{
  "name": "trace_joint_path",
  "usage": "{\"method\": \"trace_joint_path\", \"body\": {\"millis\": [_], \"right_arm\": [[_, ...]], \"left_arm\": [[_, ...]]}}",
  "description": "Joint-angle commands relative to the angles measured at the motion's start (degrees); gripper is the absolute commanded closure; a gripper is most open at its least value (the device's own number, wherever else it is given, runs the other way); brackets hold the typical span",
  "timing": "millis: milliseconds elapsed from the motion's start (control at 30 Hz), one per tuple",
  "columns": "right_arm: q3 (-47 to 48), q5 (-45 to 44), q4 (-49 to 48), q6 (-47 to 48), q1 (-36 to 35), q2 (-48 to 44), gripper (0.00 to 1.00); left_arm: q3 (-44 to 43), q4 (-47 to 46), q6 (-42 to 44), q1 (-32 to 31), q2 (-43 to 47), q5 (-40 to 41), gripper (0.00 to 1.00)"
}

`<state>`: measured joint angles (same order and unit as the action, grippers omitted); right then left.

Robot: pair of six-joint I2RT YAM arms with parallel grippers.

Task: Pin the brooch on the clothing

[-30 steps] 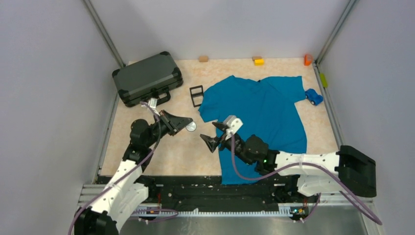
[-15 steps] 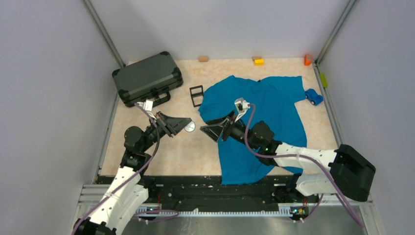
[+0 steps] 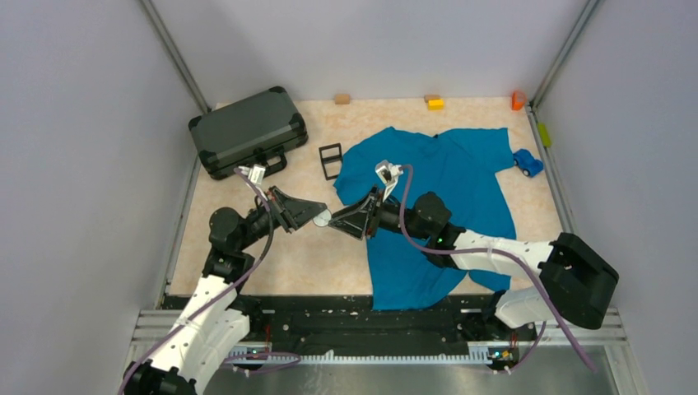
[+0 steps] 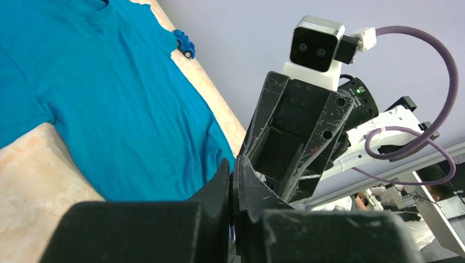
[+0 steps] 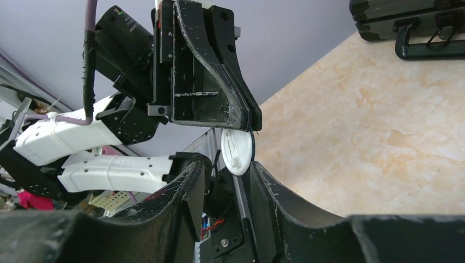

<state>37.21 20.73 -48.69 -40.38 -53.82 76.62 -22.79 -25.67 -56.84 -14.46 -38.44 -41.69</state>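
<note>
My left gripper (image 3: pixel 318 216) is shut on the brooch (image 3: pixel 322 217), a small round disc held in the air above the table, left of the teal T-shirt (image 3: pixel 449 189). In the right wrist view the brooch's white back (image 5: pixel 237 152) hangs from the left gripper's fingertips (image 5: pixel 244 118). My right gripper (image 5: pixel 227 172) is open, its two fingers on either side of the disc's lower edge, the right one close against it. In the left wrist view my left gripper (image 4: pixel 232 170) is pressed shut and the right gripper (image 4: pixel 296 142) faces it. The shirt (image 4: pixel 82 82) lies flat.
A dark grey hard case (image 3: pixel 247 130) stands at the back left. A black rectangular frame (image 3: pixel 330 160) lies by the shirt's sleeve. A blue toy car (image 3: pixel 528 163) sits at the right edge. A tan block (image 3: pixel 342 99), a yellow block (image 3: pixel 435 102) and an orange object (image 3: pixel 517 100) line the back wall.
My right gripper has turned and moved slightly left, up to the left gripper, its open fingers now around the brooch. The left gripper has held the brooch nearly still.
</note>
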Motion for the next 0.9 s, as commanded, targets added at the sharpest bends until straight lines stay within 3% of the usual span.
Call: {"method": "trace_joint_path", "body": {"millis": [0, 733, 867], "right_arm": [[2.44, 2.82, -3.13, -1.33, 0.64, 0.96, 0.64], [2.51, 4.61, -6.28, -2.38, 2.64, 2.66, 0.76], [2.64, 4.96, -6.85, -2.42, 2.64, 2.88, 0.88]], "left_arm": [[-2.90, -3.07, 0.68, -0.22, -0.13, -3.70, 1.00], [-5.51, -0.52, 3.05, -0.31, -2.61, -10.26, 1.00], [-5.61, -0.43, 3.12, -0.31, -2.98, -10.84, 1.00]]}}
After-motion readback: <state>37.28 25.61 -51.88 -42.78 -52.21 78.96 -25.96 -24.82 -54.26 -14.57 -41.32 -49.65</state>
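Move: The brooch is already in the left hand's shut fingers, its disc sticking out about 1 cm back and 1 cm below that hand's point. From the half-open right hand, the disc's middle lies some 2 cm to the left and 1 cm ahead, at its height. Far below, roughly 22 cm down, the middle of the clothing lies about 24 cm to the right hand's right and 2 cm ahead, and the black frame some 13 cm ahead and 2 cm left. Keeping the brooch pinched, the left hand eases about 1.5 cm back and 1 cm to the right towards the right fingertips, turning some 10 degrees clockwise so that the disc is carried in between them. The right hand practically holds its place, pointing left at the brooch, and narrows its fingers from a bit under half open to about a fifth open around the disc's free part. ##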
